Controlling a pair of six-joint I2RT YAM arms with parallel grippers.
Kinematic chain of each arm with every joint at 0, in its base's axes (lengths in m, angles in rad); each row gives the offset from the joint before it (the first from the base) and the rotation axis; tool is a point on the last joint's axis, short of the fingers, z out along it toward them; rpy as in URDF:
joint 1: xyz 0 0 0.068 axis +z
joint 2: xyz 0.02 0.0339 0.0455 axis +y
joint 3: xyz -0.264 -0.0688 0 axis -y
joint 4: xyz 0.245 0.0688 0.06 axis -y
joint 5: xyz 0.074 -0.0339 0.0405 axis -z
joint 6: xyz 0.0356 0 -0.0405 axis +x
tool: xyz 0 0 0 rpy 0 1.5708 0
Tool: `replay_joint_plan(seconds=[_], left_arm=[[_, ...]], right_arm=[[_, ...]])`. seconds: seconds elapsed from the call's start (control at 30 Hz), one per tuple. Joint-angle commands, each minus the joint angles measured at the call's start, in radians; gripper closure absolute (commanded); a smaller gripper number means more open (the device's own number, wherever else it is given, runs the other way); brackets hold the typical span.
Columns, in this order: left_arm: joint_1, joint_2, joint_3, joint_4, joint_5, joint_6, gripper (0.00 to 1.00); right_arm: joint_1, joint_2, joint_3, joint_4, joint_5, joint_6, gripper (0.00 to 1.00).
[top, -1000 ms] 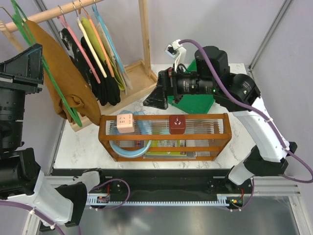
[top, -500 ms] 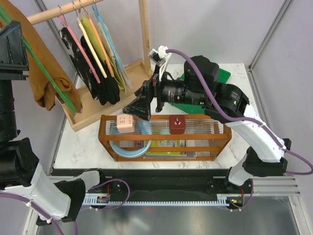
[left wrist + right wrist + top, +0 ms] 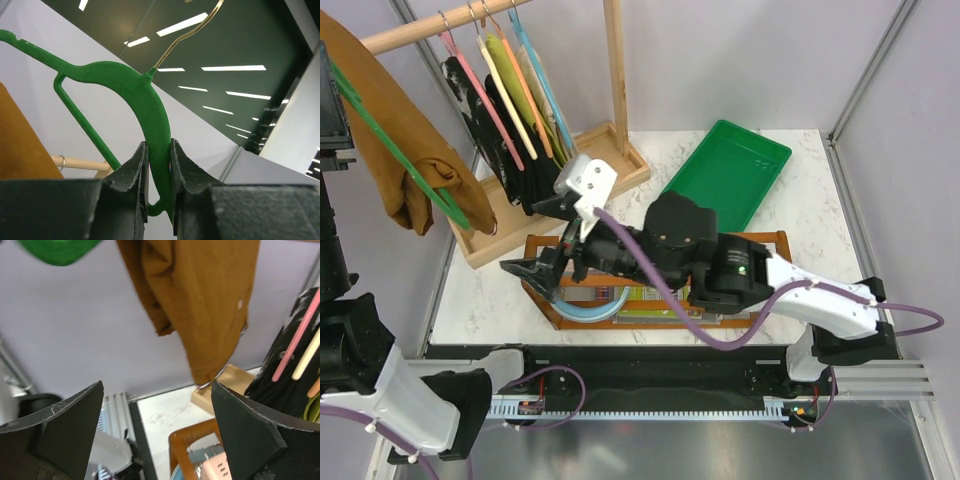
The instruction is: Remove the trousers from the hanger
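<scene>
The rust-brown trousers [image 3: 395,135] hang folded over the green hanger [image 3: 400,155] at the far left, held high and clear of the wooden rail. In the left wrist view my left gripper [image 3: 159,150] is shut on the hanger [image 3: 125,82] just below its metal hook, with the trousers [image 3: 20,150] at the left edge. My right gripper [image 3: 525,268] reaches left over the basket and stands open. In the right wrist view its open fingers [image 3: 157,405] point at the lower end of the trousers [image 3: 200,295], which hangs above them, apart from both pads.
A wooden rack [image 3: 440,25] at the back left carries pink, yellow, orange and blue hangers with black and olive garments [image 3: 525,140]. A brown wire basket [image 3: 545,300] with a pink cube sits under the right arm. A green tray [image 3: 730,175] lies at the back right.
The right arm swung from the back centre forward and left over the basket, toward the trousers. The left gripper carried the hanger and trousers left and higher.
</scene>
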Motion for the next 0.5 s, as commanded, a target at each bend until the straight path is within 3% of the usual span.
replay_joint_plan(seconds=[0.0, 0.47], left_arm=[[-0.063, -0.028, 0.044, 0.216, -0.062, -0.037, 0.98], [-0.342, -0.079, 0.004, 0.196, -0.185, 0.074, 0.98]], right_arm=[[0.010, 0.054, -0.005, 0.227, 0.160, -0.119, 0.05], [0.050, 0.161, 0.073, 0.352, 0.086, -0.079, 0.05]])
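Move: The brown trousers hang some 15 cm to the right hand's left, 9 cm ahead and about 10 cm above it. The green hanger carrying them is roughly 14 cm to that hand's left, 6 cm ahead and 16 cm up. The pink hanger on the rail is about 20 cm ahead, 6 cm left and 3 cm up from it. From the left hand, the trousers lie about 12 cm below, 4 cm ahead and 2 cm to the right. The hanging trousers are met from both sides. The right hand, fingers still spread wide, reaches left about 6 cm towards their lower legs, easing forward first and then slightly back. The left hand keeps its pinch on the green hanger and draws it back some 3 cm, turning about 10 degrees clockwise. ##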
